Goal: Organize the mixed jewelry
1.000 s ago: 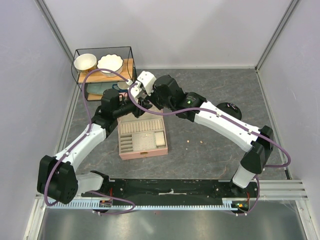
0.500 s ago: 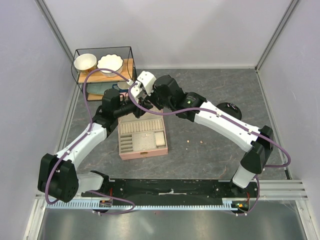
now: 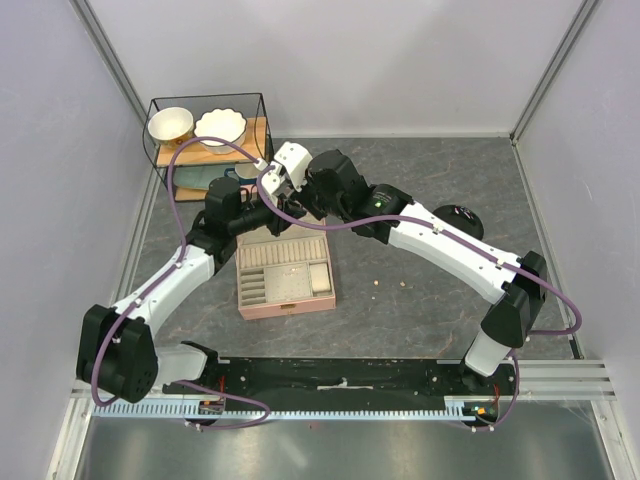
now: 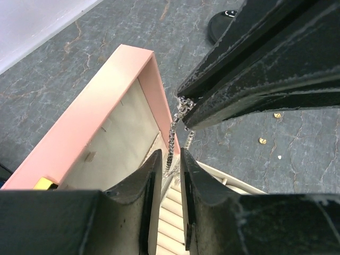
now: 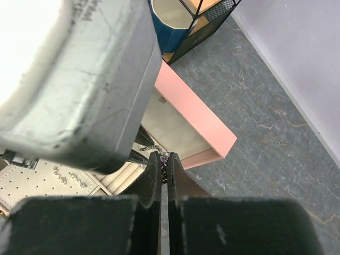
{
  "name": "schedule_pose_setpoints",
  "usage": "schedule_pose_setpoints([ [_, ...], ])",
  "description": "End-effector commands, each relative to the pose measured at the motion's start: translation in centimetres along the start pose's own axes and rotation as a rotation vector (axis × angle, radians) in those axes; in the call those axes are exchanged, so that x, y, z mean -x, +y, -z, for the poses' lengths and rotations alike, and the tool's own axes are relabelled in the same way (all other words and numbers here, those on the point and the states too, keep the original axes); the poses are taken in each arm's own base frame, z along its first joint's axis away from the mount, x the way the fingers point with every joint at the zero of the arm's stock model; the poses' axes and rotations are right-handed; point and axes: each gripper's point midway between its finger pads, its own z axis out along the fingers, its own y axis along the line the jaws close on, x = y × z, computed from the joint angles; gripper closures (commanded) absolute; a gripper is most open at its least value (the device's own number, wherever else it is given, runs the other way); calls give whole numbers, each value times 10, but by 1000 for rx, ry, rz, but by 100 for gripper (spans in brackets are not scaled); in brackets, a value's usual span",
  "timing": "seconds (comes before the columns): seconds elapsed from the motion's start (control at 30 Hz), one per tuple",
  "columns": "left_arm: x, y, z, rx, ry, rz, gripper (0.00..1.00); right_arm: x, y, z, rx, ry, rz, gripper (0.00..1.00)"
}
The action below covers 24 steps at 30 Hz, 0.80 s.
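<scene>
A thin silvery chain (image 4: 172,139) hangs from my right gripper (image 5: 164,156), which is shut on its upper end above the far edge of the open pink box (image 3: 286,276). The chain also shows between the right fingertips in the right wrist view (image 5: 166,158). My left gripper (image 4: 170,155) faces it from the left with its jaws a narrow gap apart. The chain's lower end dangles into that gap without being pinched. In the top view both grippers meet (image 3: 282,207) over the box's raised lid. Two tiny gold pieces (image 3: 375,291) lie on the table right of the box and also show in the left wrist view (image 4: 262,141).
A black round disc stand (image 3: 460,218) sits at the right under the right arm. A black wire shelf (image 3: 158,150) with two bowls and a blue cup (image 5: 171,16) stands at the back left. The pink lid (image 4: 79,139) stands up just behind the grippers.
</scene>
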Motion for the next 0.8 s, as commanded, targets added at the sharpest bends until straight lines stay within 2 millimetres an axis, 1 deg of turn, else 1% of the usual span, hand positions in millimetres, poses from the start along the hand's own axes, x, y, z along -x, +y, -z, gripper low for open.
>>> schedule_pose_setpoints([
  [0.0, 6, -1, -3, -17, -33, 2, 74, 37, -11, 22, -17, -104, -38, 100],
  [0.2, 6, -1, -4, -22, -33, 3, 83, 37, -13, 24, -24, -107, -40, 100],
  [0.23, 5, -1, -5, -24, -30, 5, 87, 36, -12, 22, -21, -101, -38, 100],
  [0.3, 5, -1, -4, -22, -31, 2, 90, 35, -13, 22, -25, -100, -37, 100],
  [0.47, 5, -1, -4, -21, -30, 3, 98, 35, -12, 23, -24, -102, -35, 100],
  [0.57, 6, 0, -2, -8, -30, -3, 98, 31, -14, 22, -34, -94, -32, 100],
  [0.77, 8, 12, 8, 67, -24, -39, 98, 22, -21, 21, -66, -77, -25, 100],
])
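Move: The chain's near strand already runs between my parted left fingertips, practically at the pinch point; my right fingers hold the chain about 3 cm above, some 2 cm right and 1 cm ahead of there. From my left hand the box's slotted tray centres roughly 10 cm back, 3 cm left and 16 cm down, and its raised lid about 3 cm ahead, 4 cm left and 8 cm down. From my right hand that strand lies about 1 cm back, 2 cm left and 3 cm below. I shut my left fingers from roughly a quarter open to fully closed, pinching the chain's near strand just below where my right fingers hold it. My left hand only eases down about half a centimetre over the box as it does this, without turning the wrist. My right hand stays put and keeps its closed grip on the chain. ##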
